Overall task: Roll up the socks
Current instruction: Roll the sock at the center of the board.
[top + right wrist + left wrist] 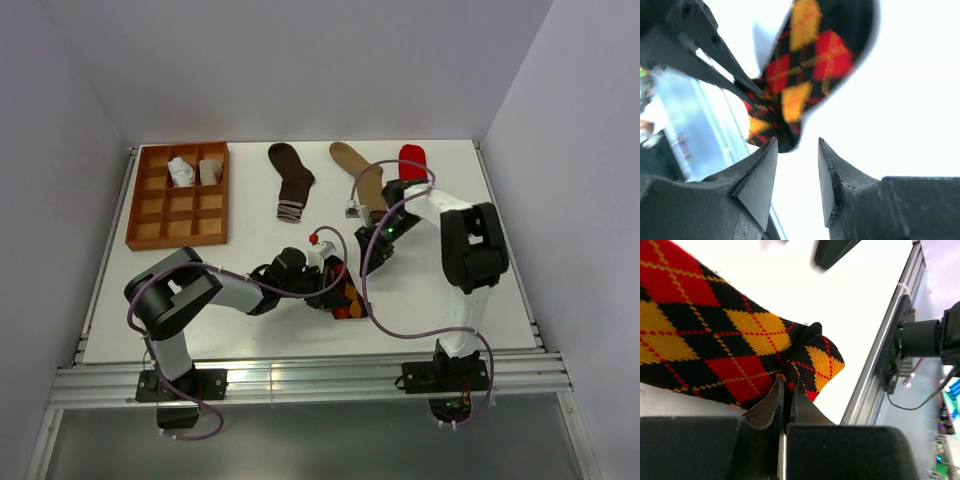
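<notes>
The black-orange argyle sock (346, 296) lies on the white table near the front middle. My left gripper (326, 284) is shut on one edge of it. In the left wrist view the fingertips (776, 390) pinch the argyle sock (715, 340) at a folded corner. My right gripper (367, 241) hovers just behind it, open. In the right wrist view the gripper (797, 141) has nothing between its fingers, and the argyle sock (805, 60) lies just past the tips. The left gripper's fingers (705, 55) hold that sock's end. Dark brown (291, 180), tan (361, 173) and red (412, 158) socks lie flat at the back.
An orange-brown gridded tray (135, 215) stands at the back left, with a white rolled sock (181, 172) and a beige one (209, 172) in its top cells. A small white part of my right wrist shows by the tan sock. A metal rail (880, 365) borders the table's near edge.
</notes>
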You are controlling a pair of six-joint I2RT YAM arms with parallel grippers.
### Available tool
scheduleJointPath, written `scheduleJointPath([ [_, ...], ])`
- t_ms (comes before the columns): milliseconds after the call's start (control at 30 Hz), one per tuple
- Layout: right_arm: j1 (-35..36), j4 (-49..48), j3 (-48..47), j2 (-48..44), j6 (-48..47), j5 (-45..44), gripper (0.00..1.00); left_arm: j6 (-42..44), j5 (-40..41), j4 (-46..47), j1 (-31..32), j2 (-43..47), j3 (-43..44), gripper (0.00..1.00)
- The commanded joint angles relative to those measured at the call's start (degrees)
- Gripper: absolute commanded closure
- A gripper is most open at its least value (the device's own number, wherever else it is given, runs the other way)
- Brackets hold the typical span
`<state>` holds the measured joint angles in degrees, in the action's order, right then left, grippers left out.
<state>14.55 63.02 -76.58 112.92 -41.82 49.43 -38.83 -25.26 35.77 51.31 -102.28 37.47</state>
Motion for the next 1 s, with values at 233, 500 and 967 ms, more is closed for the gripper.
scheduleJointPath([
  [233, -2.60, -23.80, 21.45, -31.16, -3.96, -10.57, 0.49, -2.39, -4.71, -14.67, -4.64, -4.77, 1.10, 1.00],
  [500, 8.72, -36.12, 39.12, -51.30, -8.62, -19.88, 0.37, -3.45, -8.23, -27.85, -9.29, -9.07, 8.66, 1.00],
  [967, 30.26, -55.63, 55.56, -56.85, -12.93, -35.10, 0.30, -2.66, -7.00, -34.80, -9.47, -14.96, 12.88, 1.00],
])
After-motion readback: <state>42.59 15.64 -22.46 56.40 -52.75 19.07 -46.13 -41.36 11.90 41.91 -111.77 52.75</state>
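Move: My left hand already pinches the argyle sock at its fold; the folded end's middle lies about 3 cm to the right, 2 cm back and 1 cm below, while the unrolled part stretches forward, its middle some 6 cm ahead. From my empty right hand that folded end is about 9 cm back, 3 cm to the left and 4 cm down. The light brown sock lies roughly 20 cm ahead of my right hand and 1 cm to its right, about 5 cm lower. I swing my right hand around to the near side of the argyle sock: out to the right and up by about 4 cm, then back and down towards the folded end, ending some 8 cm nearer my base. The wrist turns through roughly 65 degrees, bringing the fingers from slanting back to slanting forward as they open wider. My left hand keeps its pinch, easing forward and slightly down while rolling about 25 degrees. ##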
